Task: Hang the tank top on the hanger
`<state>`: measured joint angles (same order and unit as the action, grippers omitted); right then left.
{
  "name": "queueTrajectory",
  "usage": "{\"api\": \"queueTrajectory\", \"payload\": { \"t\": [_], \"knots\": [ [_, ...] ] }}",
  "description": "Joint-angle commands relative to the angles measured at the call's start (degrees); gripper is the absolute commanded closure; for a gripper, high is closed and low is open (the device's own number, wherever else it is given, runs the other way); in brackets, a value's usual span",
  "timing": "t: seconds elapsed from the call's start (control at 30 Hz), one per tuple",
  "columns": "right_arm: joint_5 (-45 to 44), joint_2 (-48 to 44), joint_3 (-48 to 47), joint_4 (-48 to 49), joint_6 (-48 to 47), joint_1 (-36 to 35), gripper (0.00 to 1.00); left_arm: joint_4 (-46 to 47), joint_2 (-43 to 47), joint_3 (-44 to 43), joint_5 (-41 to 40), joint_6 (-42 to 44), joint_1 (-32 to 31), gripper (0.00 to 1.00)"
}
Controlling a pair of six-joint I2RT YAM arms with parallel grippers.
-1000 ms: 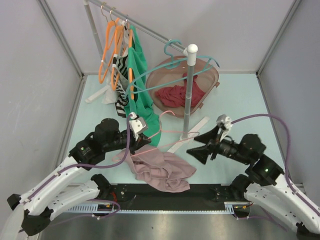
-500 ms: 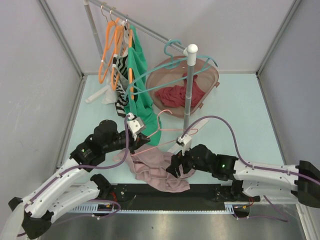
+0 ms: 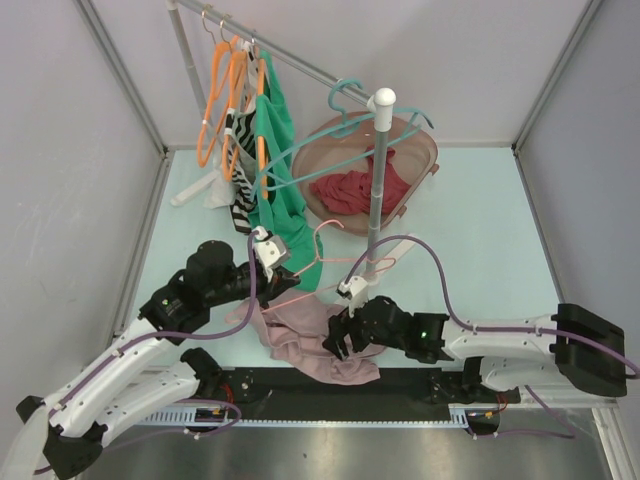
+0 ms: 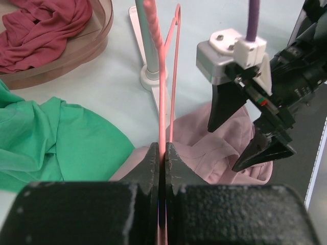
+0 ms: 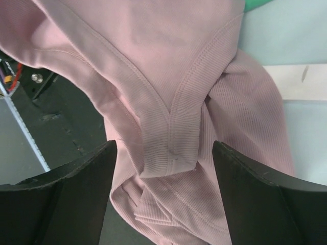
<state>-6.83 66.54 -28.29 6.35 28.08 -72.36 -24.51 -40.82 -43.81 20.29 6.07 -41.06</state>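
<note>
The mauve-pink tank top [image 3: 300,340] lies crumpled at the table's near edge, also in the left wrist view [image 4: 214,153] and filling the right wrist view [image 5: 173,102]. My left gripper [image 3: 281,268] is shut on the thin light-pink hanger [image 3: 335,265], whose wire runs up between its fingers [image 4: 162,102]. My right gripper [image 3: 338,338] is open, just above the tank top, its fingers [image 5: 71,194] straddling a folded ribbed strap [image 5: 171,153]. The right gripper also shows in the left wrist view [image 4: 245,138].
A rack pole [image 3: 377,180] stands mid-table with a teal hanger [image 3: 340,130]. Behind it is a brown basket [image 3: 425,150] holding a dark red garment [image 3: 350,190]. Orange hangers [image 3: 225,100] and a green garment [image 3: 285,190] hang at the back left.
My right arm has swung left from the table's right side and lowered its open gripper onto the tank top. The left gripper has held the hanger almost still.
</note>
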Motion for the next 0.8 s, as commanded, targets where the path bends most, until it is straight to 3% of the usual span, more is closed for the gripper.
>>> {"api": "queueTrajectory", "payload": {
  "t": [0.0, 0.1, 0.13, 0.2, 0.23, 0.37, 0.43, 0.6, 0.77],
  "knots": [
    [-1.17, 2.80, -0.45, 4.99, 0.23, -0.50, 0.21, 3.07, 0.92, 0.04, 1.68, -0.35, 0.54, 1.00],
    [-1.52, 4.73, -1.24, 4.90, -0.39, -0.42, 0.30, 3.15, 1.27, 0.04, 1.16, -0.35, 0.54, 1.00],
    [-1.78, 5.00, -1.32, 4.73, -0.30, -0.42, 0.41, 3.24, 1.44, 0.13, 1.06, -0.35, 0.45, 1.00],
    [-2.39, 4.39, -1.76, 3.76, -0.04, -0.50, 0.53, 3.16, 1.62, 0.13, 0.98, -0.35, 0.45, 1.00],
    [-2.83, 3.78, -2.11, 1.58, -0.04, -0.42, 0.68, 3.24, 1.62, 0.13, 0.71, -0.35, 0.45, 1.00],
    [-6.35, -1.66, -4.13, -7.82, -0.13, 0.02, 0.94, 3.07, 1.97, -0.13, 0.27, -0.18, 0.54, 1.00],
    [-8.28, -6.23, -4.49, -13.78, 0.05, 1.60, 1.00, 2.98, 2.32, -0.22, -0.25, -0.09, 0.63, 1.00],
    [-4.16, -15.81, -2.30, -21.45, -0.04, 11.34, 1.00, 3.07, 4.43, -0.05, 0.27, 0.09, 0.63, 1.00],
    [1.72, -18.82, -1.41, -24.10, -0.57, 25.05, 1.00, 3.77, 5.84, 0.13, 2.37, 0.35, 0.63, 1.00]
  ]
}}
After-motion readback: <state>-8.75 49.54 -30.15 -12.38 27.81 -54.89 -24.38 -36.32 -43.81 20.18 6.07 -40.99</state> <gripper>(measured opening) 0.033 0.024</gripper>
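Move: The folded edge of the tank top, probably a strap, lies between the right hand's open fingers, about 3 cm below them and 1 cm to the left. From that hand, the free end of the pink hanger is some 12 cm ahead, 11 cm to the right and 12 cm higher; the rack post's foot is about 17 cm ahead, 8 cm right and 5 cm below. From the left hand, which already grips the hanger, the fold lies roughly 9 cm right, 6 cm back and 16 cm down. The tank top's fold gets pinched as the right hand sinks about 2 cm onto it and shuts its wide-open fingers. Holding the fold, that hand then draws it right and forward, some 11 cm across the table and about 6 cm up, towards the hanger's free end, swinging some 20 degrees clockwise. The left hand keeps its grip on the hanger and lifts it about 2 cm late on. ##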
